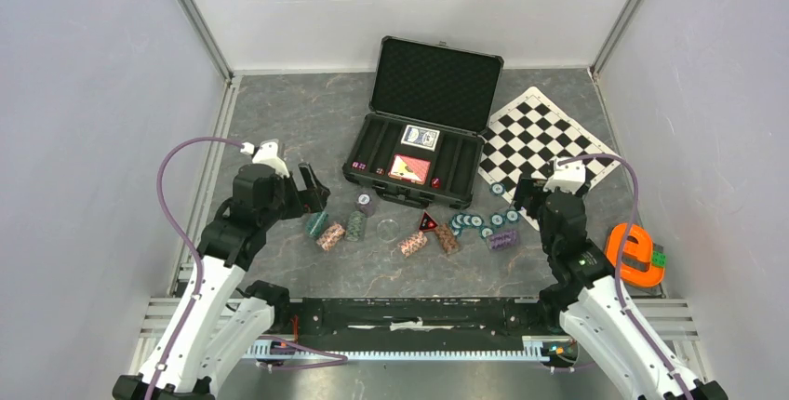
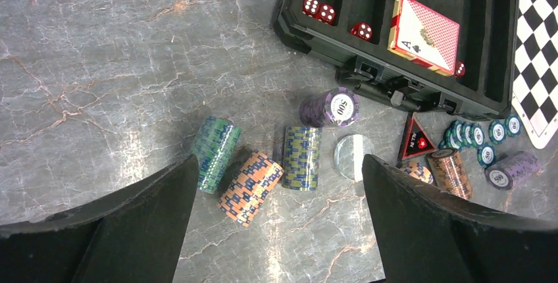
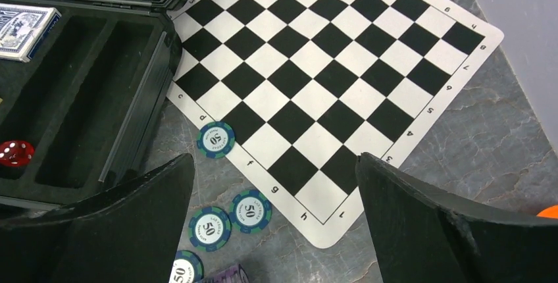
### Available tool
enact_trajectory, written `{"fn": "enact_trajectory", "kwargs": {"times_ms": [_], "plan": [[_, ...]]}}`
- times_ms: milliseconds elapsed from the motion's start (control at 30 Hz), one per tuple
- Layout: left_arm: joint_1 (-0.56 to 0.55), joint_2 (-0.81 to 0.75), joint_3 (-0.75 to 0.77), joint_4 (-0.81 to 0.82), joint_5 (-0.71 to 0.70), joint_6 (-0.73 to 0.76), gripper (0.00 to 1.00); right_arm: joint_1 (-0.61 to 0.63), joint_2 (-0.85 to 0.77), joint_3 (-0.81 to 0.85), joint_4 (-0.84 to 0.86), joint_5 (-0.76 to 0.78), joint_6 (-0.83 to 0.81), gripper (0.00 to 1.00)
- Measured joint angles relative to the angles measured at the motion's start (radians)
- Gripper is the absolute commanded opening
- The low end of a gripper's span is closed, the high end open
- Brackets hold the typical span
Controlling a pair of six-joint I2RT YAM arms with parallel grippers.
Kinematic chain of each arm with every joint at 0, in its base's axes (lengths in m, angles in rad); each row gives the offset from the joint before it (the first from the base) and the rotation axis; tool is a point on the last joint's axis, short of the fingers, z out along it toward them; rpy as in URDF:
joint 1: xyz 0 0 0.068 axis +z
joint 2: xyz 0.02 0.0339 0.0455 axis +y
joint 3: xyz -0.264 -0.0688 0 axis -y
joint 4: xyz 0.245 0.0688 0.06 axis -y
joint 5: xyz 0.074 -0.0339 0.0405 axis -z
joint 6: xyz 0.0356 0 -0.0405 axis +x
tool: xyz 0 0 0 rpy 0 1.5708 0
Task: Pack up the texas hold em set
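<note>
The black case [image 1: 365, 142] lies open at mid-table with its foam lid [image 1: 435, 84] up. Inside are a blue deck [image 1: 420, 137], a red deck [image 2: 426, 35] and red dice [image 2: 318, 10]. Chip stacks lie on their sides in front of it: teal [image 2: 216, 153], orange [image 2: 250, 186], yellow-blue [image 2: 301, 158], purple [image 2: 331, 106] and brown [image 2: 450, 171]. Loose teal 50 chips [image 3: 250, 210] lie by the mat corner. My left gripper [image 2: 278, 184] hangs open above the left stacks. My right gripper [image 3: 274, 161] is open over the loose chips. Neither holds anything.
A black-and-white chequered mat [image 3: 329, 66] lies right of the case, one teal chip [image 3: 215, 139] on its edge. An orange e-shaped piece [image 1: 635, 253] sits at the near right. A clear disc [image 2: 352, 156] and a red-black triangle [image 2: 414, 141] lie among the stacks. Walls enclose three sides.
</note>
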Motion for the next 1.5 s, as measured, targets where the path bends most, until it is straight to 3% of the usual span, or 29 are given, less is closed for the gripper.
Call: {"fn": "enact_trajectory", "kwargs": {"times_ms": [233, 400, 533, 700, 1067, 1500], "plan": [[0.0, 0.004, 0.0, 0.0, 0.032, 0.002, 1.0, 0.0, 0.039, 0.045, -0.065, -0.057, 0.014, 0.99], [0.0, 0.02, 0.0, 0.002, 0.148, 0.024, 1.0, 0.0, 0.118, 0.138, -0.12, -0.22, -0.026, 0.99], [-0.002, 0.043, 0.0, 0.01, 0.225, 0.041, 1.0, 0.015, 0.19, 0.18, -0.124, -0.399, -0.05, 0.88], [-0.003, 0.036, 0.0, 0.015, 0.251, 0.05, 1.0, 0.151, 0.308, 0.188, -0.131, -0.47, -0.037, 0.79], [-0.003, 0.03, 0.0, 0.017, 0.275, 0.051, 1.0, 0.425, 0.532, 0.19, -0.116, -0.394, 0.053, 0.74], [-0.003, 0.028, 0.0, 0.017, 0.277, 0.051, 1.0, 0.515, 0.681, 0.19, -0.029, -0.348, 0.142, 0.69]]}}
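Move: The brown chip stack lies about 21 cm to the left of the right hand, 5 cm back and some 13 cm lower. The orange chip stack is 8 cm left of the brown stack and 1 cm back, the all-in triangle 4 cm left and 4 cm farther out, the loose green chips 5 cm right and 4 cm farther out. From the left hand, the brown stack is roughly 24 cm right, 2 cm back and 17 cm down. The brown chip stack is approached by the right hand, which sweeps some 20 cm left, drawing back and then sinking about 10 cm. The wrist swings some 40 degrees counter-clockwise, tips steeply down, and the fingers narrow by a quarter to straddle the stack from just above, not yet gripping. The left hand, wide open, shifts slightly right and turns clockwise. ##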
